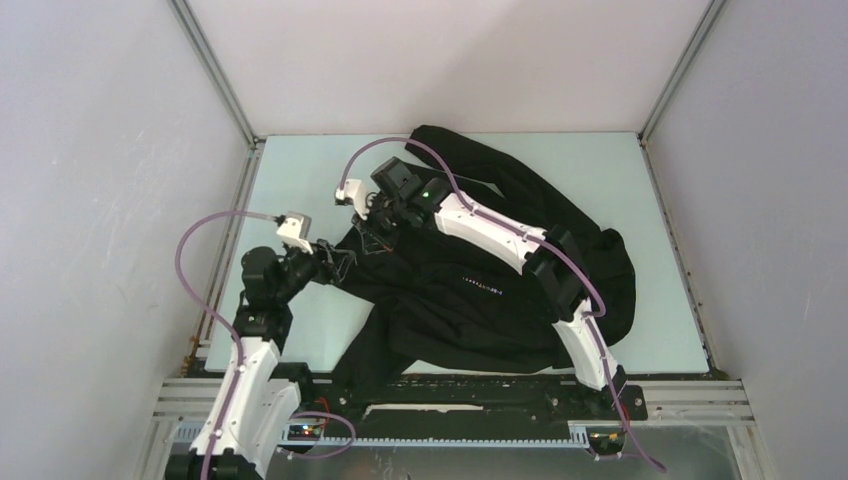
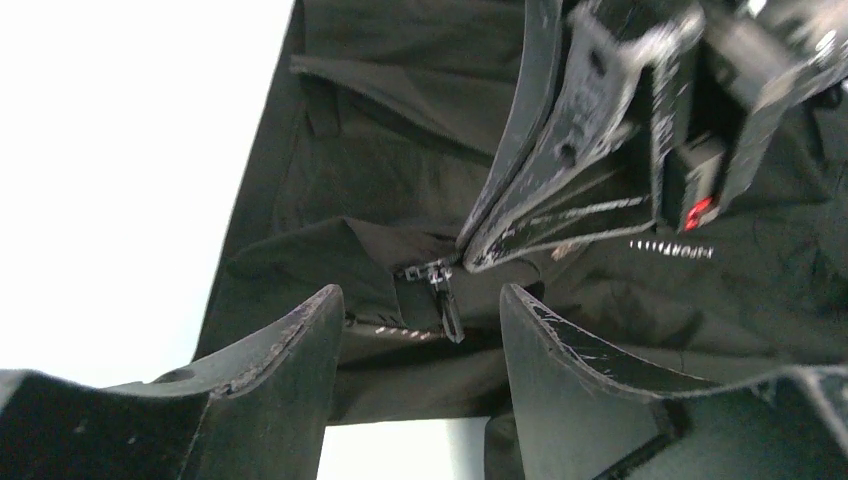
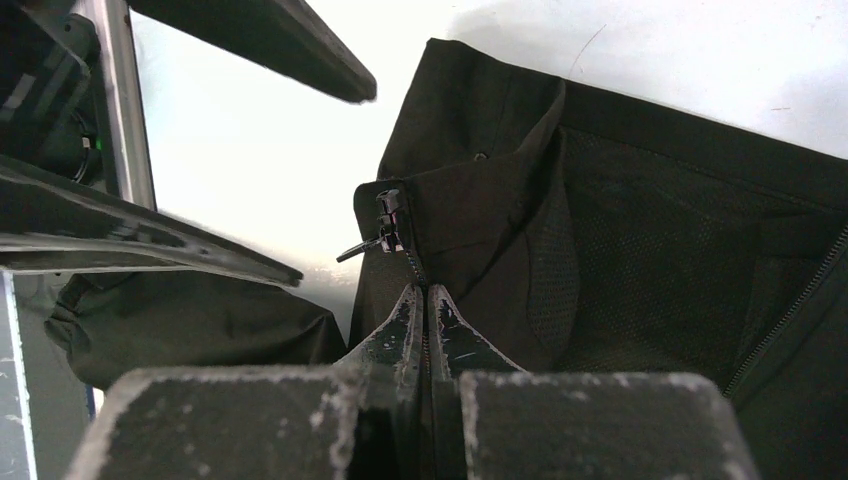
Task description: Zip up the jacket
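The black jacket lies crumpled across the pale table, with a short line of pale lettering on its chest. My right gripper reaches over to the jacket's left part. In the right wrist view the right gripper is shut on the jacket's zipper edge, just below the zipper slider. My left gripper is open. The slider and its hanging pull tab sit just ahead of its fingertips, untouched. The right gripper's fingers show above, pinched on the fabric.
White enclosure walls with metal corner posts surround the table. A sleeve hangs toward the near edge. The right arm lies over the jacket. Purple cables loop from both wrists.
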You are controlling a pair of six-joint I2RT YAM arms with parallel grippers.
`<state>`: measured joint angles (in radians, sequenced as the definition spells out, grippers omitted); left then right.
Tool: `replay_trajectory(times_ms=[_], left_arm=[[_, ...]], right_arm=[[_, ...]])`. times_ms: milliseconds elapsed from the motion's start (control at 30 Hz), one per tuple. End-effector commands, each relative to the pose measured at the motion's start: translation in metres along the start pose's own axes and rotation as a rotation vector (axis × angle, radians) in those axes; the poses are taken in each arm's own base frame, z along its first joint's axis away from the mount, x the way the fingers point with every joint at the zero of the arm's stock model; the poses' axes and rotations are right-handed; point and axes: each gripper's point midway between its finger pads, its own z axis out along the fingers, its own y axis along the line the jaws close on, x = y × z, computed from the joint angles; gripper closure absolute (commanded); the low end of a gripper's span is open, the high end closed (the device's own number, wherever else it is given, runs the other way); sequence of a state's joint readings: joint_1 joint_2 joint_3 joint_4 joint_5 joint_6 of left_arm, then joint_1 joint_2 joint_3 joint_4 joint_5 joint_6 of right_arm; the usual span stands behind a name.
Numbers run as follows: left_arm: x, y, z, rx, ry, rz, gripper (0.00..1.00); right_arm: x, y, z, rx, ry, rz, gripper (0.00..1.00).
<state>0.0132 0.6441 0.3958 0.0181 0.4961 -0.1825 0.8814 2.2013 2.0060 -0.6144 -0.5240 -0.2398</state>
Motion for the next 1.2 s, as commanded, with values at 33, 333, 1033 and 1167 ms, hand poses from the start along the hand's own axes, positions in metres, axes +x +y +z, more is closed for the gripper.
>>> replay_trajectory(times_ms=[33, 333, 1033, 1167], left_arm=[[-0.007, -0.013, 0.004, 0.118, 0.041, 0.160, 0.36], [-0.001, -0.004, 0.015, 0.089, 0.034, 0.110, 0.36], [0.006, -0.004, 0.025, 0.096, 0.056, -0.030, 0.57], [0.008, 0.000, 0.026, 0.070, 0.059, -0.048, 0.62]], right_arm=[[-0.023, 0.004, -0.014, -0.033, -0.062, -0.014, 1.00], [-0.026, 0.006, -0.017, -0.057, -0.084, -0.006, 1.00], [-0.028, 0.005, -0.020, -0.058, -0.104, 0.006, 1.00], [-0.029, 0.004, -0.020, -0.059, -0.108, 0.016, 1.00]])
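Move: The zip slider, with its pull tab hanging from it, lies about 3 cm ahead of the left gripper, 3 cm to its right and 4 cm lower. The right gripper's shut fingertips, pinching the jacket by the teeth, sit roughly 3 cm to the right of the slider and 1 cm farther out. The near sleeve comes out from under the hem some 7 cm back and 5 cm right of the left gripper, well below. From the right hand the slider is about 3 cm left, 1 cm back. Bring the left gripper down about 3 cm with its fingers open, easing slightly back and about 1 cm right, then slide it nearly 2 cm forward so its tips straddle the zip slider. Narrow the fingers by over a third around slider and tab, without shutting them. Keep the right gripper pinching the jacket by the teeth, almost still, lifting it under 1 cm. ##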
